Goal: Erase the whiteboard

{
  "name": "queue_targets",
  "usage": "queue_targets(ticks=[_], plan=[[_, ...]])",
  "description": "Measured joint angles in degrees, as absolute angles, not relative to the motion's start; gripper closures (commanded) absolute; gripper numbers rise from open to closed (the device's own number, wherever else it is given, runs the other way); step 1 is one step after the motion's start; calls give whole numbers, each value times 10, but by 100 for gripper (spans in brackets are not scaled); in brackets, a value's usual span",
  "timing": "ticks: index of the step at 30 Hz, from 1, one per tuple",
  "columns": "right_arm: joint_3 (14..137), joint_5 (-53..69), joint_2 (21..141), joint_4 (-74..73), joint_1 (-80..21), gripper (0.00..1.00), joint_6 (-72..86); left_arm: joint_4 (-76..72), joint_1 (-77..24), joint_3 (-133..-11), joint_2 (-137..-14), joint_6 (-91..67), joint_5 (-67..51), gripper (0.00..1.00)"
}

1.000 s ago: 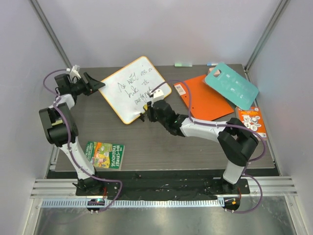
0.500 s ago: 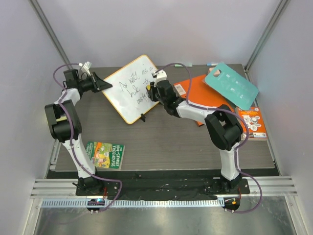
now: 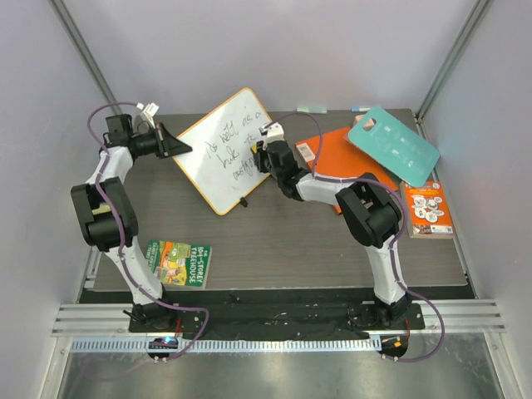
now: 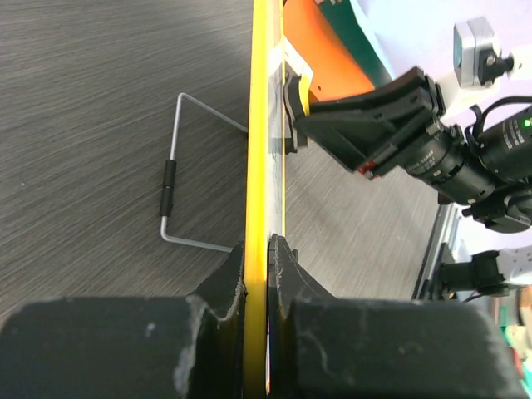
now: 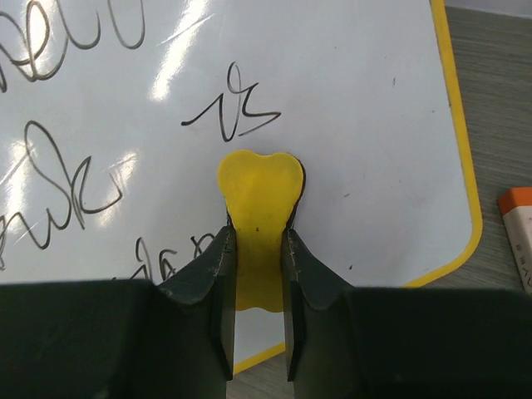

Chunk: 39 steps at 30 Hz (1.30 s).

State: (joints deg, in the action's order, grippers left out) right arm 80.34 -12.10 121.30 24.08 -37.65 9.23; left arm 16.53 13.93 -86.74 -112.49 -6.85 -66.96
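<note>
The whiteboard [image 3: 223, 150] is a white board with a yellow rim and black handwriting, tilted up at the back middle of the table. My left gripper [image 3: 172, 144] is shut on its left edge; in the left wrist view [image 4: 264, 249] the yellow rim [image 4: 259, 125] runs between the jaws. My right gripper [image 3: 259, 158] is shut on a small yellow eraser [image 5: 258, 208] and presses it against the board's right part [image 5: 349, 100], just below a scribble. A wire stand [image 4: 170, 187] sticks out behind the board.
An orange book [image 3: 345, 162] and a teal card [image 3: 392, 143] lie at the back right. A small picture book [image 3: 428, 208] lies at the right edge. A green book [image 3: 179, 262] lies at the front left.
My right gripper has moved with the eraser from the board's lower right edge up onto its right face. My left gripper has raised the board and tilted it more upright.
</note>
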Motion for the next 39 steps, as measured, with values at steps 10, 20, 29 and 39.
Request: queue_targets(ticks=[10, 20, 29, 39], plan=[[779, -137, 1241, 358, -382, 99, 48, 194, 126, -867, -1102, -40, -646, 100], [753, -139, 1239, 402, -434, 99, 13, 197, 124, -870, -1101, -41, -642, 100], [757, -177, 1234, 383, -463, 99, 148, 200, 122, -874, -1101, -45, -641, 100], [847, -248, 1255, 296, -483, 99, 221, 200, 120, -876, -1101, -54, -630, 100]])
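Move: The right hand already has the yellow eraser on the tilted whiteboard. The middle line's long left-hand word lies about 10 cm to its left and 3 cm back; "is" is some 4 cm ahead and 2 left, the bottom word 4 back and 4 left, and "well" in the top line 3 ahead and 8 left. The left hand already pinches the board's top edge, with the long middle word about 9 cm to its right, level fore and aft, some 5 lower. Leftward and back across the board, the right hand wipes with the still-gripped eraser, after a short nudge of about 1 cm forward, heading for the long middle word; it pauses there while the wrist rolls its left side up some 15 degrees, then eases farther left and slightly up the slope. The left hand keeps its pinch on the top edge, shifting only about 1 cm right and up. ##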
